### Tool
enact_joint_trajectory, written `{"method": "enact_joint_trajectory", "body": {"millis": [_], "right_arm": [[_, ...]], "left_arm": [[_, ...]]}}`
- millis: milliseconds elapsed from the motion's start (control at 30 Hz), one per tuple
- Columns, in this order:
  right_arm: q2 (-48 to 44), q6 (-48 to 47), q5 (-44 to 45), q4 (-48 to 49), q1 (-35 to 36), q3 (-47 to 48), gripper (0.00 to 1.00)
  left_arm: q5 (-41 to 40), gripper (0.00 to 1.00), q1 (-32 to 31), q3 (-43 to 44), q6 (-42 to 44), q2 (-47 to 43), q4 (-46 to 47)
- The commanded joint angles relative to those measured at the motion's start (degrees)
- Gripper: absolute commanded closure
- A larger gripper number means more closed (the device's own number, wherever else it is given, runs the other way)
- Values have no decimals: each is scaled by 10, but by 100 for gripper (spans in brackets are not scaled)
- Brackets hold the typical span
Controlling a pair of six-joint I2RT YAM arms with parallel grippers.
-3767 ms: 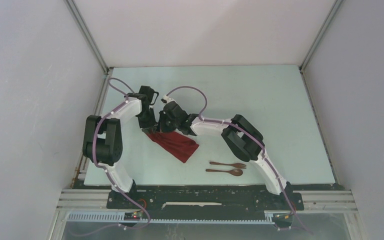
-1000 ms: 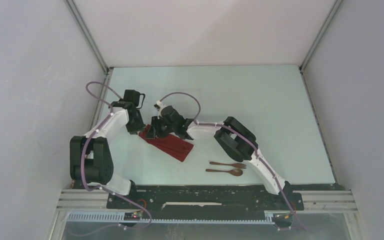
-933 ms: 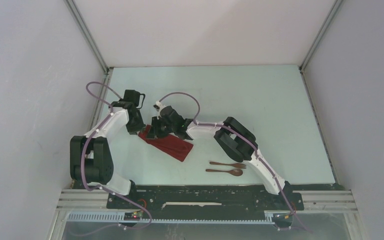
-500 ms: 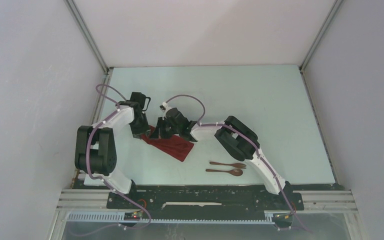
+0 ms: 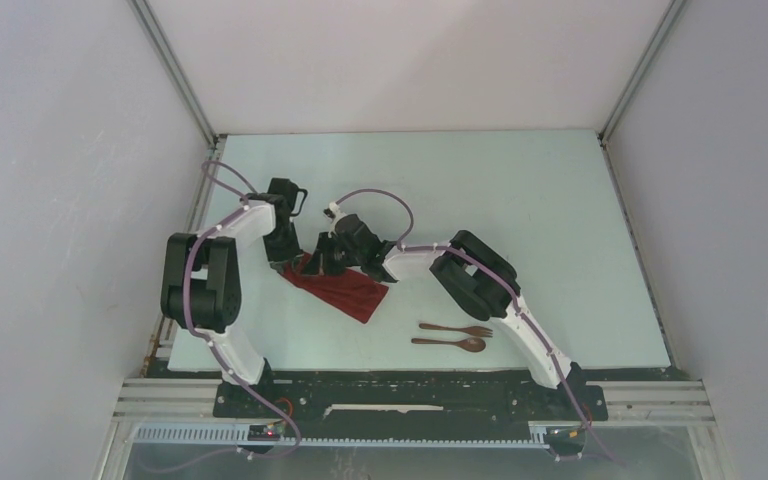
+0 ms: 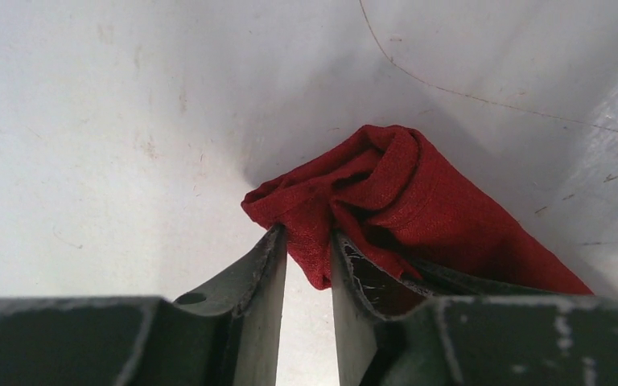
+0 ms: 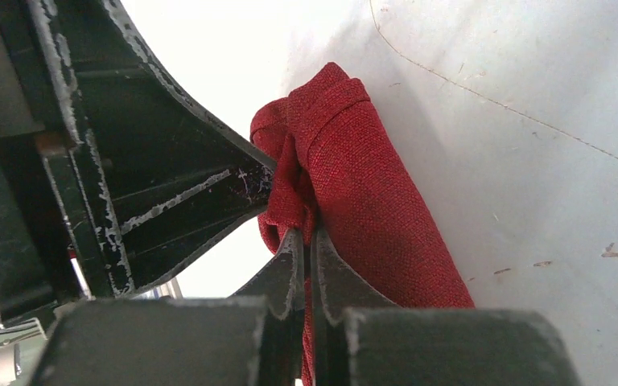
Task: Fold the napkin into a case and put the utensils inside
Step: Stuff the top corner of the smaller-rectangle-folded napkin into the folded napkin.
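Observation:
The napkin (image 5: 350,292) lies as a narrow dark red folded strip, the case, slanting across the table left of centre. Its upper-left end is bunched up (image 6: 386,173). My left gripper (image 5: 282,265) is at that end; a fold of cloth fills the narrow gap between its jaws (image 6: 307,240). My right gripper (image 5: 318,268) is just beside it, shut tight on a thin cloth edge (image 7: 307,237) of the same end (image 7: 354,161). The utensils lie side by side to the right: the fork (image 5: 457,329) and, nearer me, the spoon (image 5: 450,343).
The pale table (image 5: 530,200) is walled on three sides. My right arm's elbow (image 5: 475,272) hangs just above and behind the utensils. A black rail (image 5: 410,398) runs along the near edge. The left gripper's black finger (image 7: 169,189) fills the right wrist view's left side.
My left arm has shifted slightly at the napkin's upper-left end. My right gripper has pinched shut on the cloth and shifted slightly right.

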Motion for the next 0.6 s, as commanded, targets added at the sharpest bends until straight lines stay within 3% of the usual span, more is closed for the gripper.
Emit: {"method": "enact_joint_trajectory", "body": {"millis": [0,200,400,567], "right_arm": [[-24,-2,-1,5,-3,3,100],[-7,-11,-27,4,-2,28,100],[32,-68,-73,22,7,77,100],[91,-110,-78,-70,20,170,100]], "left_arm": [[-26,73,-4,17,9,-1,-2],[-16,98,-4,-16,44,-61,38],[68,100,1,-50,71,-85,73],[135,100,2,-54,73,-85,80]]}}
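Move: The napkin's top corner already stands between the left gripper's part-open fingertips, straight ahead 0 and about 1 cm below its hand point. The folded napkin's middle lies roughly 10 cm to the right of that gripper and 4 cm back, also 1 cm lower. From the right gripper, shut on a layer of the napkin, the top corner is about 4 cm left, 1 cm ahead and 1 cm down; the napkin's middle is some 6 cm right and 3 cm back. Shut the left gripper fully to pinch the napkin's top corner, then ease it up a little over 1 cm, turning slightly clockwise. Keep the right gripper closed on its layer and, once the left has shut, bring it about 2.5 cm left towards the left gripper and some 1.5 cm up, turning it a little counter-clockwise. ##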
